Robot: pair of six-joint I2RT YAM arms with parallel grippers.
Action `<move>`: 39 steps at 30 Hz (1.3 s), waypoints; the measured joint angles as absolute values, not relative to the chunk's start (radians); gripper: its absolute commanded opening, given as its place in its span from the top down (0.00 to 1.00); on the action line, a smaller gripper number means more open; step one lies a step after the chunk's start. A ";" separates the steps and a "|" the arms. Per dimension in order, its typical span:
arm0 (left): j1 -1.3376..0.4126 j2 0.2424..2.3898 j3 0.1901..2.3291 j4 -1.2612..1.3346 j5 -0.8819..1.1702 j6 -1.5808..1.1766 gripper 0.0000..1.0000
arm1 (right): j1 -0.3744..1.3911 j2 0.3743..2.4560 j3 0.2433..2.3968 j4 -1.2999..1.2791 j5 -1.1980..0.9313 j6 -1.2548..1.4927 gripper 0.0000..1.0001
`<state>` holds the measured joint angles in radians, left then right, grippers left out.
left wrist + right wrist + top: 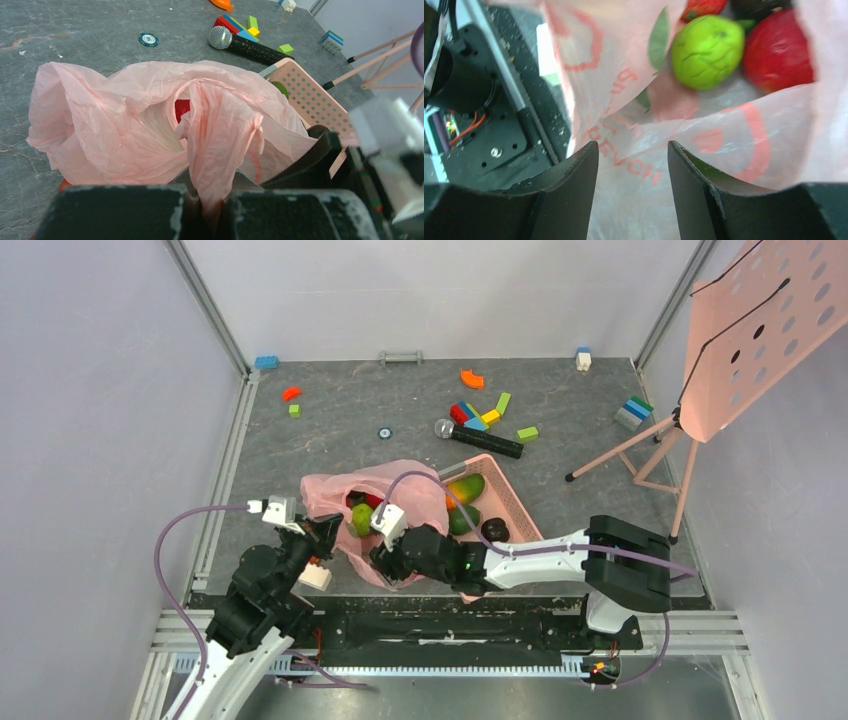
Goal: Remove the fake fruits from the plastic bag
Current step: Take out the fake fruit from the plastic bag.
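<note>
The plastic bag (395, 502) lies crumpled on the grey table, its mouth facing the arms. My left gripper (215, 202) is shut on a fold of the bag's rim (220, 145), seen in the top view at the bag's left edge (322, 537). My right gripper (633, 150) stands open at the bag's near edge (386, 562), with only printed film beyond the gap. Inside the bag lie a lime-green bumpy fruit (707, 50) and a red fruit (777, 52). Both also show from above, green fruit (361, 521) and red fruit (372, 501).
A rigid pink basket (513, 502) touches the bag's right side and holds a mango (466, 487) and black grapes (494, 530). A microphone (478, 438), toy blocks (478, 417) and a chip (384, 432) lie farther back. A pink music stand (760, 330) stands at the right.
</note>
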<state>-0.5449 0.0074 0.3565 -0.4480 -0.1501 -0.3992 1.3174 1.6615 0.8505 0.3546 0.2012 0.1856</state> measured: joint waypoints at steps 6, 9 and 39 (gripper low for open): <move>-0.545 0.007 0.356 -0.448 -0.150 -0.399 0.98 | 1.226 1.639 0.888 0.331 0.223 0.229 0.42; -0.545 0.007 0.356 -0.448 -0.151 -0.399 0.98 | 1.182 1.668 0.935 0.322 0.219 0.262 0.39; -0.545 0.007 0.400 -0.506 -0.159 -0.448 0.98 | 1.149 1.991 1.158 0.361 0.322 0.434 0.22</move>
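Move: The green fruit in the open bag lies about 11 cm ahead of my right hand, 4 cm to its left and 5 cm below. The red fruit sits roughly 5 cm beyond it and 3 cm to its right; a small red fruit lies about 4 cm beyond it and 2 cm to its left. From my left hand, shut on the bag's rim, the green fruit is some 6 cm ahead, 4 cm to the right and 15 cm below. I swing my right hand forward about 8 cm and slightly up, clear of the bag's near flap, then ease on forward and left while dipping some 6 cm into the mouth towards the green fruit. The wrist turns clockwise about 20 degrees and the half-open fingers spread wider at the end, to either side of the green fruit. My left hand keeps its pinch on the rim. ##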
